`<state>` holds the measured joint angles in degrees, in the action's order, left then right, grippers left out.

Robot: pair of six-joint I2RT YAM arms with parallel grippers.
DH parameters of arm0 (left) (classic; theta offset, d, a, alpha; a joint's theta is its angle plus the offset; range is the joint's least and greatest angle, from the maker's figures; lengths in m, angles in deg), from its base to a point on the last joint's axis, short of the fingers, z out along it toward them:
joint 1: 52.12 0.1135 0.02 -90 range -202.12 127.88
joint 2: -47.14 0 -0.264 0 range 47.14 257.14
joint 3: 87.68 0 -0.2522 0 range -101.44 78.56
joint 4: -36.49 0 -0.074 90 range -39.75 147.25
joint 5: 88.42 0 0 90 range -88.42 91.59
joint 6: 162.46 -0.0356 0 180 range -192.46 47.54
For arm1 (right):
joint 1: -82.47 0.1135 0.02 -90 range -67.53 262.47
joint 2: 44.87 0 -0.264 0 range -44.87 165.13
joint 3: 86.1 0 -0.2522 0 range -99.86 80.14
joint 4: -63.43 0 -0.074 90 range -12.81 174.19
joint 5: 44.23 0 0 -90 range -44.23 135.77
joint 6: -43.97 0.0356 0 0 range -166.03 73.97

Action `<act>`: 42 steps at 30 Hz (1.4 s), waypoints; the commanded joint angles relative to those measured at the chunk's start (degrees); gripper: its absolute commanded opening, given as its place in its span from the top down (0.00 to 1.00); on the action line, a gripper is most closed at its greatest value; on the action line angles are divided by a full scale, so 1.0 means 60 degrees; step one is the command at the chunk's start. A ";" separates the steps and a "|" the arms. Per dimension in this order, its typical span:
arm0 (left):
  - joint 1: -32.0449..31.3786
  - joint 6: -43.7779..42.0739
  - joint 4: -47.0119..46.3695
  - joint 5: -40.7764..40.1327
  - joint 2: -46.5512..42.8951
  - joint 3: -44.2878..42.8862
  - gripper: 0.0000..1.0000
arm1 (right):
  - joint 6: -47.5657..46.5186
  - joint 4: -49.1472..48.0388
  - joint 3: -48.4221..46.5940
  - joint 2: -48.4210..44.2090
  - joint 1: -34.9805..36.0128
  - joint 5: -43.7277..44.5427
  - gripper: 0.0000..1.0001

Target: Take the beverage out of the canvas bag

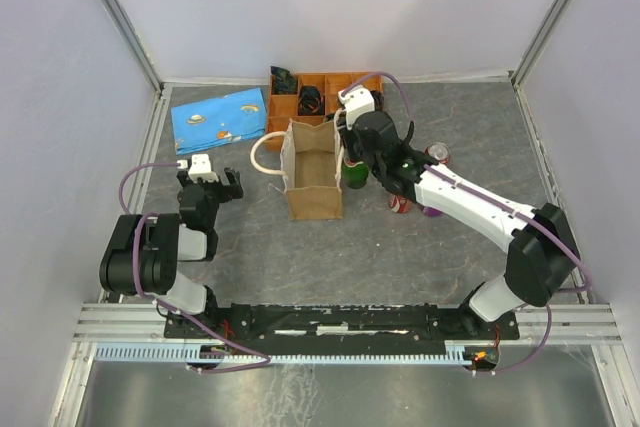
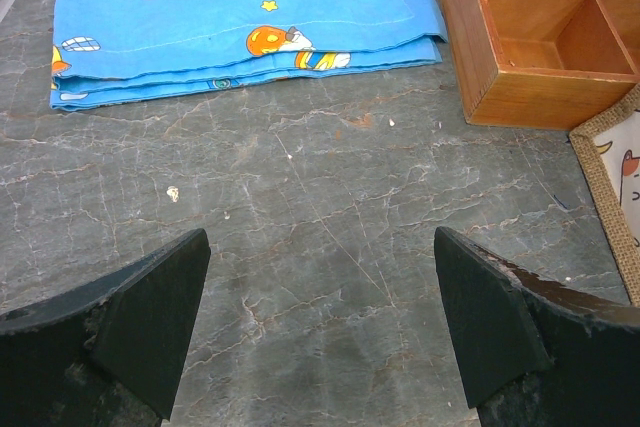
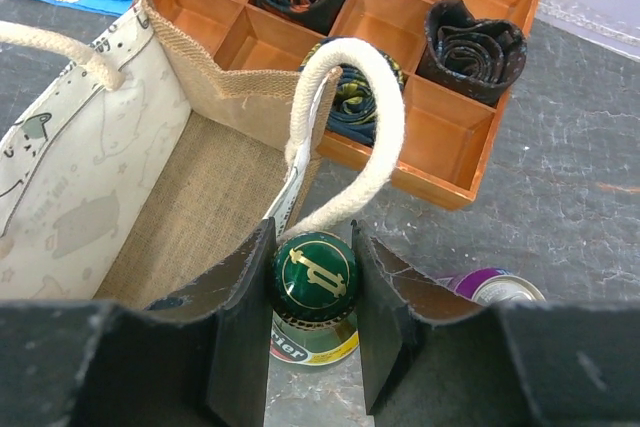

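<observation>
The canvas bag (image 1: pixel 312 175) stands upright and open at mid-table, with cream looped handles (image 3: pixel 352 137). The part of its inside that shows in the right wrist view (image 3: pixel 190 197) holds nothing. The beverage, a green glass bottle (image 3: pixel 315 282) with a green and gold cap, stands on the table just outside the bag's right wall, also in the top view (image 1: pixel 354 173). My right gripper (image 3: pixel 313 292) is shut on the bottle's cap from the side. My left gripper (image 2: pixel 320 327) is open and empty over bare table, left of the bag (image 2: pixel 612 197).
An orange-brown compartment tray (image 3: pixel 440 142) with rolled dark items stands behind the bag. A blue patterned pouch (image 2: pixel 240 17) lies at the back left. A purple can (image 3: pixel 497 287) and two red cans (image 1: pixel 437 154) stand right of the bottle under my right arm.
</observation>
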<state>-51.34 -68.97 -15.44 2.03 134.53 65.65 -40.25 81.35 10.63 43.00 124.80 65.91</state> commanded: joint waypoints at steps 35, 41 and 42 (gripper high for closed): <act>-0.0038 -0.0376 -0.0345 -0.0075 -0.0038 -0.0090 0.01 | 0.1448 -0.2275 0.2307 -0.1551 -0.1092 -0.0036 0.64; -0.0028 -0.0384 -0.0339 -0.0075 -0.0046 -0.0088 0.01 | 0.1614 -0.2008 0.2590 -0.1782 -0.1088 -0.0081 0.27; -0.0034 -0.0392 -0.0332 -0.0077 -0.0047 -0.0090 0.01 | 0.1627 -0.1966 0.2577 -0.1771 -0.1083 -0.0120 0.24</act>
<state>-51.34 -68.97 -15.44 2.03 134.53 65.65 -31.69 72.92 26.38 34.70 118.40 65.26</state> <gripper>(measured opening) 0.992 0.712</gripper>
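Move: The held bottle goes to a bare spot of table about 6 cm to the right of the right hand, level with it and some 22 cm below. The red can stands about 6 cm right of that spot and 2 cm nearer the bases; the purple can is 6 cm right of it and 5 cm farther out. The bag's middle lies roughly 8 cm left of the hand and 4 cm ahead. From the left hand, the spot is some 40 cm to the right, level, about 8 cm down. The bottle, still pinched by its neck under the cap, is carried by the right hand away from the bag's right handle towards the red can, about 6 cm right and 6 cm down, the wrist turning some 10 degrees clockwise. The hand then stays nearly put, rolling slightly, before the fingers open, let go of the neck and begin lifting off, some 2 cm up. ##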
